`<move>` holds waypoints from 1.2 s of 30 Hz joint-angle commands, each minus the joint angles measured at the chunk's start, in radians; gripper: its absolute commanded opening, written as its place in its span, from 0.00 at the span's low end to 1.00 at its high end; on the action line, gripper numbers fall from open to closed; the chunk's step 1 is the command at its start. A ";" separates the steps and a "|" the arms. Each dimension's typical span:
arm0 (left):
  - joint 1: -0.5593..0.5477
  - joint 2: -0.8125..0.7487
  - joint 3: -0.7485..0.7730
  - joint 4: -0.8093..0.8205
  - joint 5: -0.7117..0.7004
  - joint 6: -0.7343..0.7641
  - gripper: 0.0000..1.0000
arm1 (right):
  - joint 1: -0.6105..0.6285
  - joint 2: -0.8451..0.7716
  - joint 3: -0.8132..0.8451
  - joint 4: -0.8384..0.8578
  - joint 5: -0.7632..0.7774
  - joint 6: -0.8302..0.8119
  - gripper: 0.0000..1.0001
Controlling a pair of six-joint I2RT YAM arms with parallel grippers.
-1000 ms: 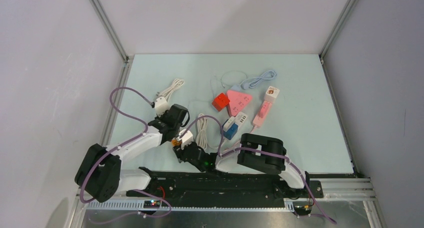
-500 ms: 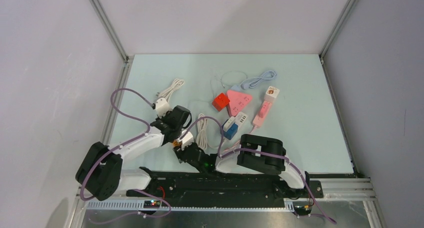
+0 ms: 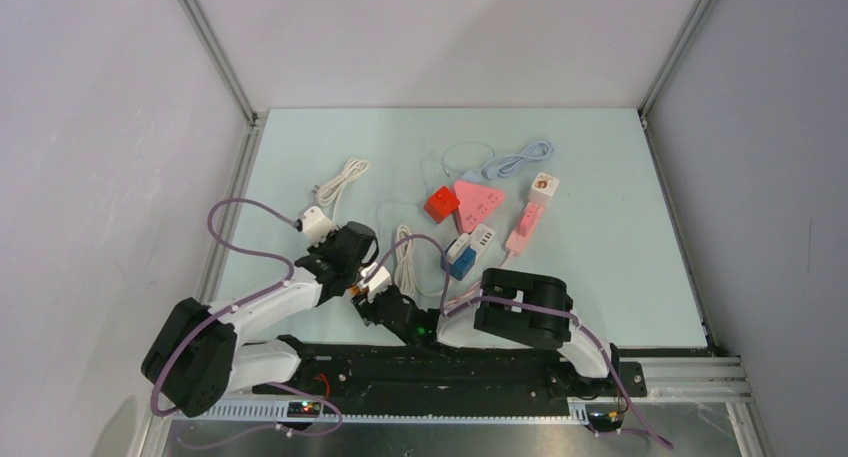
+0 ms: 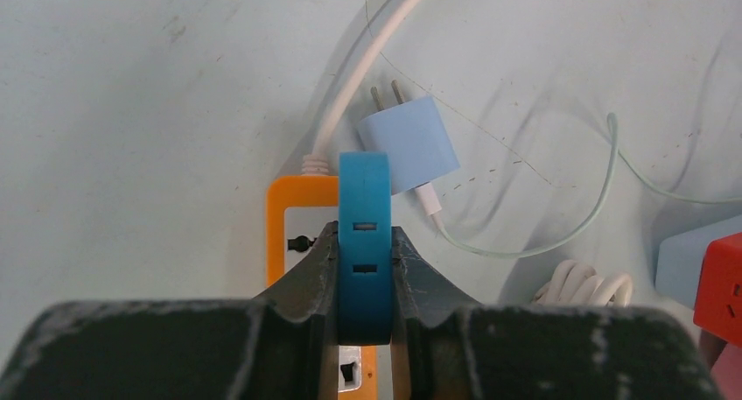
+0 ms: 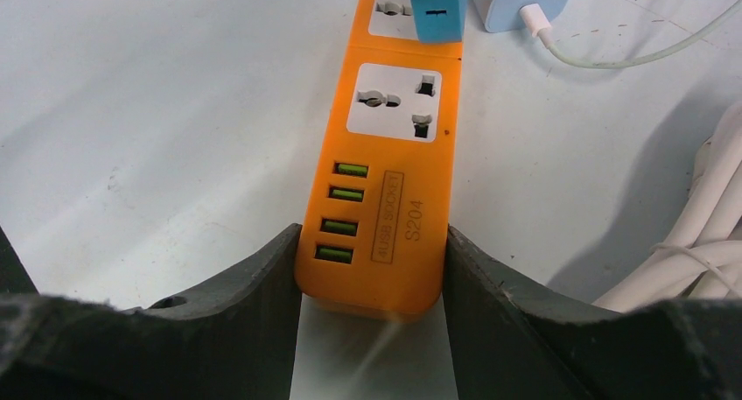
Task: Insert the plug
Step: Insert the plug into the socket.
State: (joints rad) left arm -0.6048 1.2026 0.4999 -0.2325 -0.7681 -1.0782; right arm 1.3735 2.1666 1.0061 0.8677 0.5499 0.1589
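My left gripper (image 4: 364, 244) is shut on a blue plug (image 4: 364, 209), held edge-up over the far end of an orange power strip (image 4: 296, 209). The right wrist view shows the blue plug (image 5: 435, 10) standing at the strip's farthest socket, its prongs hidden. My right gripper (image 5: 372, 273) is shut on the near end of the orange power strip (image 5: 394, 159), beside its green USB ports. From above, both grippers meet near the table's front, left gripper (image 3: 344, 251) and right gripper (image 3: 388, 302).
A light blue charger (image 4: 408, 143) with a thin cable lies just beyond the strip. White coiled cord (image 3: 405, 262) lies to its right. Further back are a red cube (image 3: 440, 203), a pink triangle (image 3: 480, 195), a pink strip (image 3: 524, 227) and small adapters (image 3: 465, 252).
The left wrist has shifted a little nearer and to the left with the blue plug. The white plug behind it has not moved. The right arm has hardly moved.
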 commanded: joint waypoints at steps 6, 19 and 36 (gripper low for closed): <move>-0.045 0.179 -0.051 -0.255 0.325 -0.084 0.00 | 0.024 0.044 -0.043 -0.106 0.033 -0.085 0.56; -0.048 0.141 0.016 -0.392 0.312 -0.058 0.17 | 0.022 0.027 -0.020 -0.090 -0.004 -0.079 0.71; -0.019 -0.035 0.148 -0.425 0.226 0.059 0.76 | 0.025 -0.046 -0.045 -0.123 0.030 -0.018 0.91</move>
State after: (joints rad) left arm -0.6254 1.2396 0.6399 -0.5579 -0.5900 -1.0630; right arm 1.4014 2.1471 0.9878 0.8421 0.5636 0.1352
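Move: The teal plug is already between my left fingers, standing over the far socket of the orange strip, about 3 cm straight below my left hand. The blue adapter lies some 7 cm ahead and 1 cm right of that hand, the white cable coil about 14 cm right and 1 cm back. My right hand still grips the strip's USB end; the far socket is about 9 cm ahead and 5 cm left of it, the coil 8 cm ahead and 9 cm right. I keep my left grip on the plug, rocking it only slightly, fingertips tipping down, while my right hand holds the strip still. Then I open both grippers: my left hand lets go of the plug and draws back some 3.5 cm and a little right and down, tipping down about 15 degrees in all, and my right fingers spread off the strip's sides, easing back about 1 cm. ##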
